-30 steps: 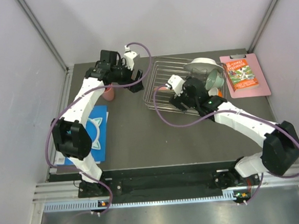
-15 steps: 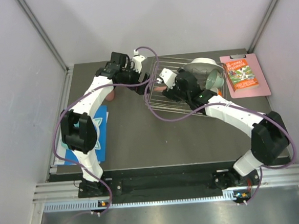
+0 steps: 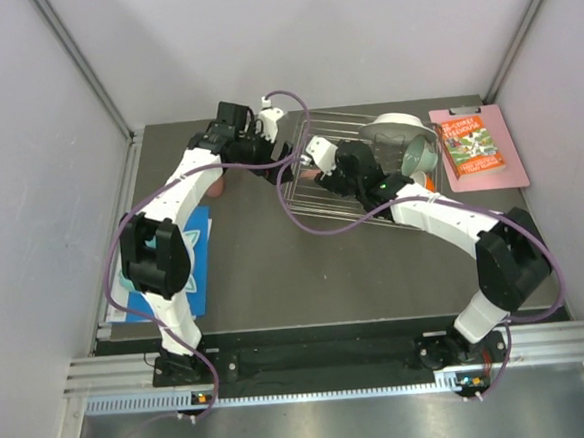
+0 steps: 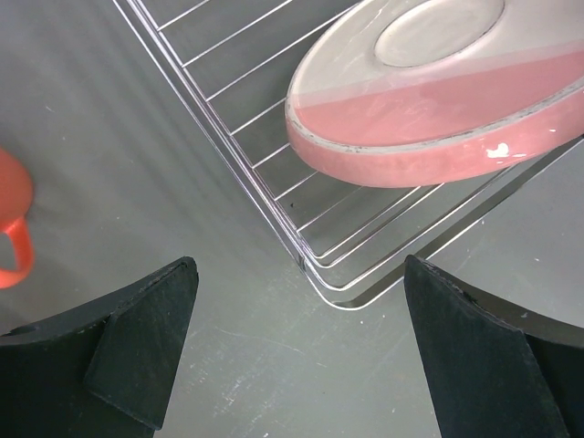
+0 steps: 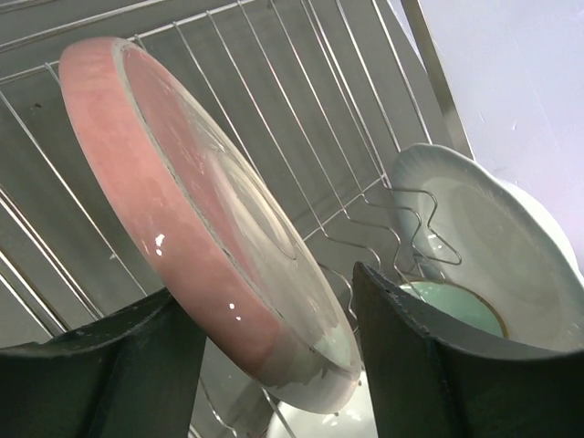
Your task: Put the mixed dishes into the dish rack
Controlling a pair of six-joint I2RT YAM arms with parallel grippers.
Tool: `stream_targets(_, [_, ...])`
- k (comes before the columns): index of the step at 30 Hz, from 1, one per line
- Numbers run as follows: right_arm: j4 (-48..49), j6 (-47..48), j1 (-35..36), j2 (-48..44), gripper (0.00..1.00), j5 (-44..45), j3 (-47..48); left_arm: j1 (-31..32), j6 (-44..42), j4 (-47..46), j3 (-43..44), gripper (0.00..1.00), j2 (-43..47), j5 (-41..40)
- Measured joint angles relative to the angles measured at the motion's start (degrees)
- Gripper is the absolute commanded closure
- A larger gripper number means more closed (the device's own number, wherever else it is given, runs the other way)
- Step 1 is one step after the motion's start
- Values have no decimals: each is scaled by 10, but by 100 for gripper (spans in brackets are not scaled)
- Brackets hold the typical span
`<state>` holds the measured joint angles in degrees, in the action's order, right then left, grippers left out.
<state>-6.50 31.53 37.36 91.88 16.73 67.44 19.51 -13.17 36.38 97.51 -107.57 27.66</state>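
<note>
The pink-and-cream plate (image 5: 192,210) leans tilted inside the chrome dish rack (image 5: 301,109), near its left end (image 3: 310,176). My right gripper (image 5: 269,301) straddles the plate's lower rim; the left finger is against the pink edge and a gap shows at the right finger. In the rack's right part sit the pale grey-white plate (image 3: 391,127) and the mint-green bowl (image 3: 420,155). My left gripper (image 4: 301,365) hangs wide open over bare table just off the rack's corner (image 4: 315,274), holding nothing. A reddish-pink cup (image 4: 11,219) stands left of it.
A blue book with teal headphones (image 3: 189,251) lies at the left front. A pink clipboard with a book (image 3: 477,141) lies right of the rack. A small orange piece (image 3: 428,179) shows at the rack's right end. Walls close in the table's sides.
My right arm has swung left across the rack and its jaws have narrowed around the pink plate. My left arm moved right to the rack's corner, and is still moving slowly, open.
</note>
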Motion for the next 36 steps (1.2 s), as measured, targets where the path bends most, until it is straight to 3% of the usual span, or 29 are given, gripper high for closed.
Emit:
stream_targets(12, [16,11,-5,-45,57,1,-53,9,0,-3,7,1,-54,-3])
stream_targets(36, [74,30,-88,-141,63,-12,-155,33,-22,5,37,1,-93,-59])
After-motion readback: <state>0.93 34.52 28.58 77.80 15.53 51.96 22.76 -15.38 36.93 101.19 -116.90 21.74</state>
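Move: Straddled by the right hand's half-open fingers, the pink-and-cream plate leans in the rack, its middle about 3 cm ahead, 2 cm left and 4 cm lower. From that hand the green bowl is some 20 cm right and 3 cm ahead, the white dish 15 cm right and 9 cm ahead. The rack's near-left corner lies about 3 cm back, 4 cm right and 7 cm below the left hand; the plate is 12 cm right of that hand, level fore and aft, 4 cm lower. Narrowing its fingers about the plate's rim, the right hand first eases back a little, then travels right along the plate, about 9 cm in all, towards the bowls, ending with the fingertips at the plate's right end. Meanwhile the left hand, fingers wide open, sinks about 6 cm towards the rack's near-left corner; no touch there can be seen. ##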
